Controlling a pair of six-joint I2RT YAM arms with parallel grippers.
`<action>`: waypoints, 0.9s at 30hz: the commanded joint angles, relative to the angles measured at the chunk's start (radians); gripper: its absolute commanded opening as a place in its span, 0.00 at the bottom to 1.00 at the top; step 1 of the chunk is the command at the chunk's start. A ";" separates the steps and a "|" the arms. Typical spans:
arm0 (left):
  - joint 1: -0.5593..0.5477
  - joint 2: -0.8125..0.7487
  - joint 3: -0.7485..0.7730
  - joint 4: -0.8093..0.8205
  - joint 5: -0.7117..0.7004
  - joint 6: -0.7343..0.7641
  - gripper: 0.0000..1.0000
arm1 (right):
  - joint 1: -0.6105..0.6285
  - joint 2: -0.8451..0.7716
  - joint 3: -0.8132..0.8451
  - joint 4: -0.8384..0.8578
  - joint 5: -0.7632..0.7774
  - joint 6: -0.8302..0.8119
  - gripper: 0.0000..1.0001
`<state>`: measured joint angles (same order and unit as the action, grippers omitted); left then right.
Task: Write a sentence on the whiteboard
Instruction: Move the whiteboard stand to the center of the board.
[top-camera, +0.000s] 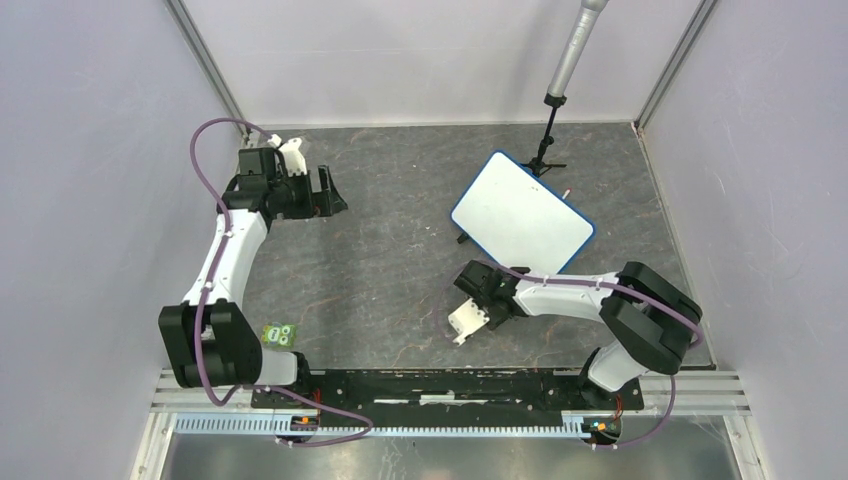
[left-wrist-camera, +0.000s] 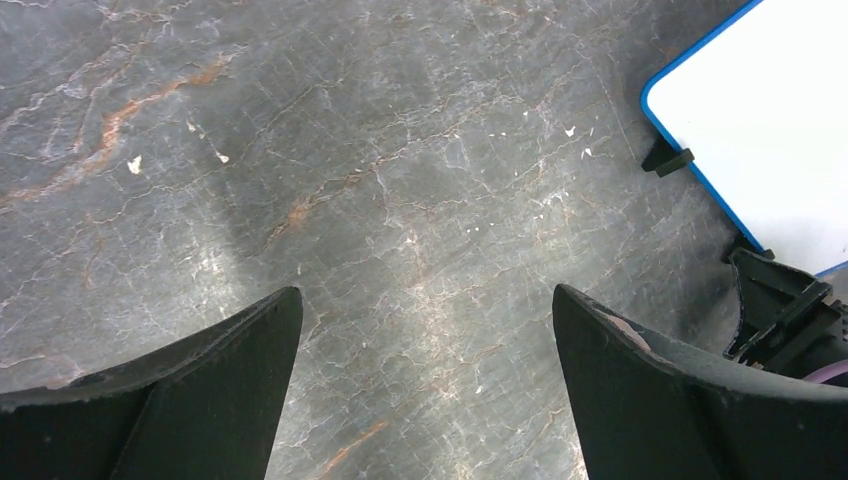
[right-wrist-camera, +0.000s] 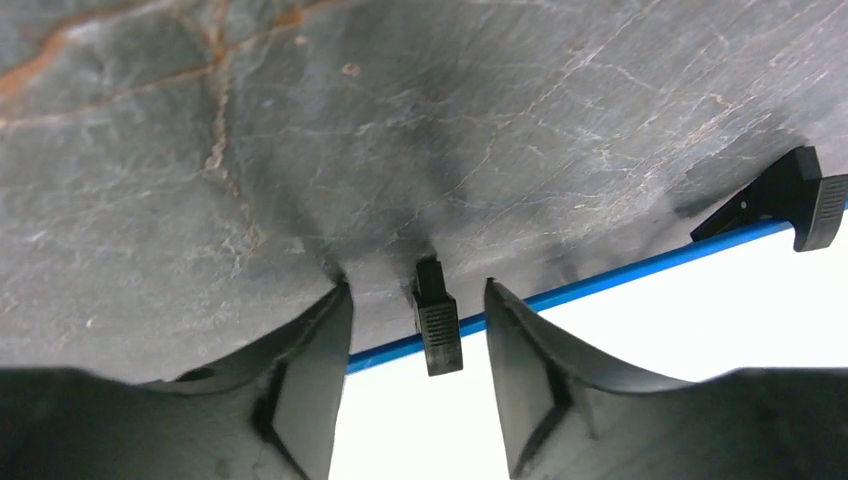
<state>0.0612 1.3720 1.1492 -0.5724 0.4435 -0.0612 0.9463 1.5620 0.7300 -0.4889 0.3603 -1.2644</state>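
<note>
The whiteboard (top-camera: 522, 212) lies tilted at centre right, blue-rimmed, its face plain white. The sentence is out of view; no writing shows on the board in any view. My right gripper (top-camera: 478, 275) is at the board's near-left edge. In the right wrist view, the right gripper (right-wrist-camera: 418, 288) is open. One of the board's black feet (right-wrist-camera: 437, 335) stands between its fingers with a gap on each side, and the whiteboard (right-wrist-camera: 640, 340) fills the lower right. My left gripper (top-camera: 335, 192) hovers far left, wide open and empty. In the left wrist view, the left gripper (left-wrist-camera: 425, 292) sees table, a corner of the whiteboard (left-wrist-camera: 770, 120) and part of the right gripper.
A black tripod (top-camera: 546, 150) with a grey pole (top-camera: 575, 50) stands just behind the board. A second black foot (right-wrist-camera: 790, 200) juts from the board's edge. Pale walls close in the dark marbled table (top-camera: 390, 250) on three sides. A green tag (top-camera: 279, 335) sits by the left arm's base.
</note>
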 joint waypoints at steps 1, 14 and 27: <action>-0.008 0.013 -0.010 0.036 0.063 0.053 1.00 | -0.001 -0.017 0.017 -0.114 -0.157 0.011 0.63; -0.369 0.230 0.070 0.094 -0.069 0.202 0.96 | -0.108 -0.372 0.071 -0.004 -0.595 0.444 0.84; -0.696 0.524 0.278 0.163 -0.224 0.186 0.73 | -0.434 -0.689 0.014 0.104 -0.629 0.941 0.96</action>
<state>-0.5663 1.8519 1.3510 -0.4633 0.2981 0.0914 0.5625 0.9234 0.7567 -0.4259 -0.2615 -0.5148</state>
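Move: The left hand hangs open some 17 cm above the whiteboard stand's left foot, which lies about 27 cm to its right and level with it fore and aft. The right foot is roughly 36 cm to its right and 12 cm nearer the base; the whiteboard's middle is about 39 cm right and 5 cm ahead. The right hand has that right foot between its parted fingertips, with the whiteboard's middle some 17 cm ahead and 3 cm right. Sweeping right about 22 cm and sinking some 10 cm, the left hand heads for the stand's left foot, turning clockwise and narrowing its fingers by a quarter. The right hand backs off a few centimetres from the right foot, then climbs roughly 16 cm while coming forward again, opening almost fully, its wrist swinging until the fingers slant down to the left and forward. ##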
